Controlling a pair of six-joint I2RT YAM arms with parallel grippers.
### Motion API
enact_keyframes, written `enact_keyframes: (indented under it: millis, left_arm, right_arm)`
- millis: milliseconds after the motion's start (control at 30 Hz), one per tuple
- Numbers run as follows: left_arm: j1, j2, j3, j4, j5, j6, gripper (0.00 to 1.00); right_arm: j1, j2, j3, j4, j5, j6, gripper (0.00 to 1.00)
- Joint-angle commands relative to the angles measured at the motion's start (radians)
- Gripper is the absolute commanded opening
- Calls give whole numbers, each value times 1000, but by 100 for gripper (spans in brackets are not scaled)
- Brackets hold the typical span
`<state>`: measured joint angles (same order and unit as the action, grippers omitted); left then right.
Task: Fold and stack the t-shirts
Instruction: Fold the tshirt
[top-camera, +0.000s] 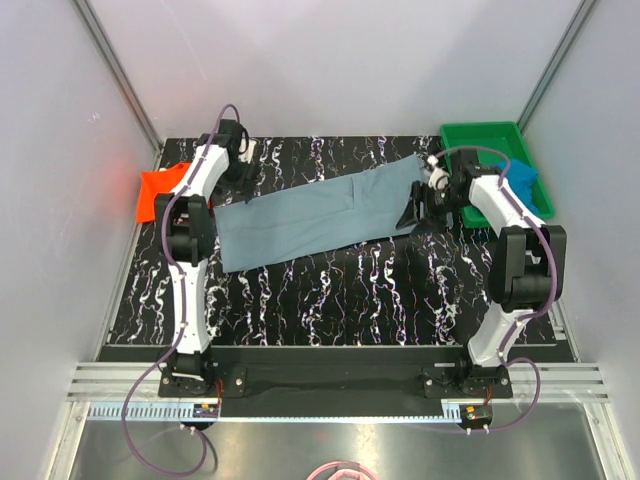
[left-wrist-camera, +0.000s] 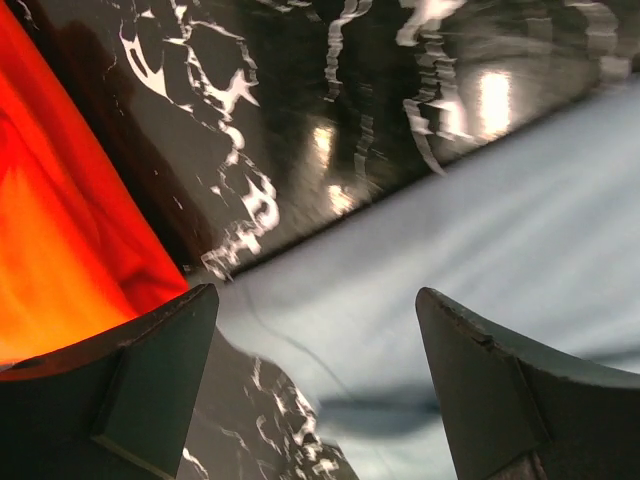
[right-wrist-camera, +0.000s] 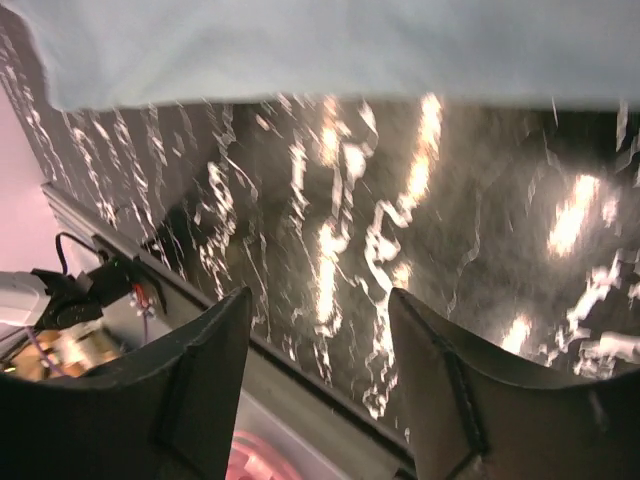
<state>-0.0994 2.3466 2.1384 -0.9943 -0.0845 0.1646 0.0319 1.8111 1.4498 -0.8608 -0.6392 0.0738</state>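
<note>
The large grey-blue t-shirt (top-camera: 320, 212) lies folded into a long band, slanting across the marbled black table. My left gripper (top-camera: 243, 186) hovers open over its left end, near the far corner. In the left wrist view the left gripper (left-wrist-camera: 318, 295) frames the grey-blue cloth (left-wrist-camera: 480, 250) with nothing pinched, and the orange-red t-shirt (left-wrist-camera: 60, 230) lies just to its left. My right gripper (top-camera: 412, 214) stands open at the band's right end. In the right wrist view the right gripper (right-wrist-camera: 320, 295) is empty over bare table, below the cloth's edge (right-wrist-camera: 300, 50).
The orange-red t-shirt (top-camera: 160, 194) hangs over the table's left edge. A green tray (top-camera: 480, 132) stands at the back right, with the bright blue t-shirt (top-camera: 522, 182) on it. White walls enclose the table. The table's near rail (right-wrist-camera: 300, 390) shows below the right fingers.
</note>
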Motion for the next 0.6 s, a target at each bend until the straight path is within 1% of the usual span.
enact_keyframes:
  millis: [0,100,233,400,567]
  left_arm:
    - [0,0,58,-30,-29,33,86]
    - [12,5,45,-37,-29,9,86]
    - [13,-1,11,-26,-61,15,87]
    - [24,5,8,-1,-119,36,88]
    - [40,22,37,22,-143,49,89]
  right_arm:
    - [-58,-25,-97,23,-59,78,65]
    - [-128,-7,-137,57,-66,142,66]
    - [-185,50,-98,78,-56,172,67]
    - [-198,155,15,109,-1,199,66]
    - [-196,253,131,115,121,205,66]
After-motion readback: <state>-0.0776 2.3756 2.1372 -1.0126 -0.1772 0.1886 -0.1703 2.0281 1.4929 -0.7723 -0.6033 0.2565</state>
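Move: The blue-grey t-shirt's far left corner lies about 5 cm to the left hand's left, 3 cm back and 5 cm below; the orange shirt's middle is some 18 cm left, level with that hand. For the right hand, the t-shirt's right end is roughly 13 cm ahead, 9 cm right and 11 cm below, its near right corner 12 cm right and straight abeam. The green bin stands 20 cm ahead and 25 cm right. The open right hand heads empty for the t-shirt's right end: it dips back a couple of centimetres, swings about 8 cm right, then runs forward to finish some 4 cm ahead of its start, sinking all along as the wrist turns clockwise some 20 degrees. The left hand, fingers wide, settles a little lower and eases left towards the far left corner. ##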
